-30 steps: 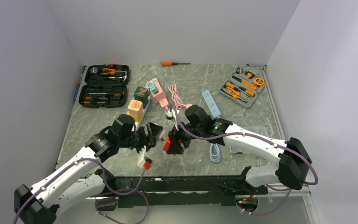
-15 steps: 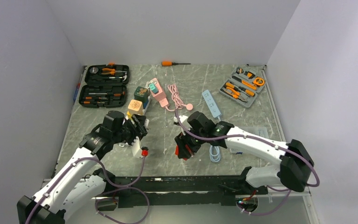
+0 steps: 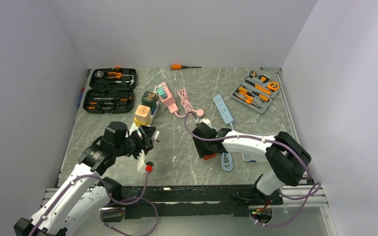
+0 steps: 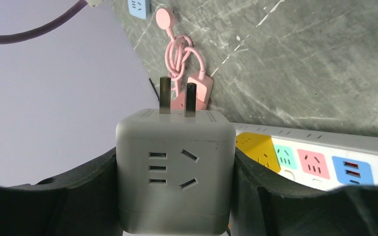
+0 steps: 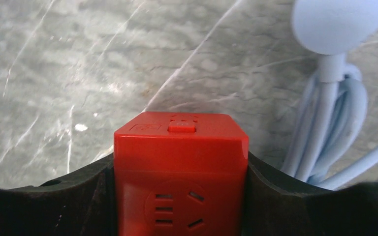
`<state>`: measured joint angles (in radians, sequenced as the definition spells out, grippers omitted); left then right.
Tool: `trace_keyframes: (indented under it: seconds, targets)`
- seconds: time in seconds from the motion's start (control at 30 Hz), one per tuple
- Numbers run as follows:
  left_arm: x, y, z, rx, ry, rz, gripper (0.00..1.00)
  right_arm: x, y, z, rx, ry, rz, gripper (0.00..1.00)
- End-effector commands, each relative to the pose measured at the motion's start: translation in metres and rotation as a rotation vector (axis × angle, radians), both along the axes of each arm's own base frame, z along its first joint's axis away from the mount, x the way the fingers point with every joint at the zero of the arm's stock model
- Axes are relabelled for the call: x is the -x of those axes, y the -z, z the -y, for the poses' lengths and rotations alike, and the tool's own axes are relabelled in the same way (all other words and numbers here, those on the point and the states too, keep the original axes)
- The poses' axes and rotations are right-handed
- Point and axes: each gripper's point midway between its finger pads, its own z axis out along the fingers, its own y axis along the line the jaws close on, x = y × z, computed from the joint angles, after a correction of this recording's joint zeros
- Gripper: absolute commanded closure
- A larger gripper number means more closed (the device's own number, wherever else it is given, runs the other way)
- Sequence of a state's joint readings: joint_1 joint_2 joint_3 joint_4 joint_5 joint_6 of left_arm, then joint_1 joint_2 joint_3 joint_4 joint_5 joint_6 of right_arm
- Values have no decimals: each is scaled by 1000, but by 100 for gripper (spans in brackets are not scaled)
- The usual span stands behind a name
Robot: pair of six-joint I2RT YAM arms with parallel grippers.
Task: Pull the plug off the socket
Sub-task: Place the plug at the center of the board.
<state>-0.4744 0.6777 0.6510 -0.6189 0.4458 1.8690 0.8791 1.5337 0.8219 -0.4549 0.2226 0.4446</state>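
The plug is a grey cube adapter [image 4: 174, 172] with two bare metal prongs [image 4: 165, 96] sticking out of its far face, free of any socket. My left gripper [image 4: 174, 189] is shut on it, one black finger [image 4: 96, 189] on each side. The socket is a red cube [image 5: 179, 162] with an outlet on its near face. My right gripper [image 5: 179, 199] is shut on it, low over the table. In the top view the left gripper [image 3: 146, 136] and right gripper [image 3: 204, 149] are well apart, and the red cube [image 3: 208, 157] peeks out under the right one.
A white power strip [image 4: 325, 157] with coloured outlets lies just beyond the grey plug. A pink strip [image 3: 166, 97] and blue strip [image 3: 223, 109] lie behind. A coiled blue cable [image 5: 334, 123] is right of the red cube. A black tool case [image 3: 110, 90] and a tool tray [image 3: 256, 91] sit at the back.
The two grippers have drawn apart from the table's middle. The left carried the grey plug left toward the white strip. The right took the red cube right and down.
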Motion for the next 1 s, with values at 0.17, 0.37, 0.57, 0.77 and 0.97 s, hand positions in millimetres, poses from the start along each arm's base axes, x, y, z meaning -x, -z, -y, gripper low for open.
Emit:
trace_keyframes:
  seconds: [0.17, 0.37, 0.57, 0.77, 0.97]
  targets:
    - [21, -1, 23, 67, 82, -82, 100, -9, 19, 40, 98, 269, 72, 0]
    - [44, 28, 37, 27, 134, -209, 100, -17, -14, 35, 8, 304, 132, 0]
    - [51, 44, 66, 22, 124, -394, 100, -35, -110, 23, -189, 293, 301, 0]
    - [51, 80, 102, -40, 155, -514, 100, -40, -142, 34, -246, 328, 367, 3]
    - [50, 108, 136, -119, 170, -618, 100, -41, -167, 54, -290, 374, 457, 3]
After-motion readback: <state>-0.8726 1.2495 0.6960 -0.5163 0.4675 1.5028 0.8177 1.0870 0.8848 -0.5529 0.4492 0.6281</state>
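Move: The red plug, held in the right hand, is nearly at its place on bare table, about 2 cm farther out and 1 cm to the right. From that hand, the blue cable coil lies some 8 cm right and 1 cm back, and the blue round plug 9 cm ahead and 4 cm right. The white plug in the left hand goes to bare table about 10 cm right, 6 cm back and 17 cm below; from the left hand, the red plug is 22 cm right and 1 cm back. The red plug is eased a couple of centimetres forward and right along the table with a clockwise turn of about 15 degrees; then the right fingers open wide, let go, and the hand climbs some 15 cm, edging forward and tipping its fingers outward. Meanwhile the white plug, still gripped, is carried down, right and back towards the bare table left of the red plug, the left wrist tipping down. ##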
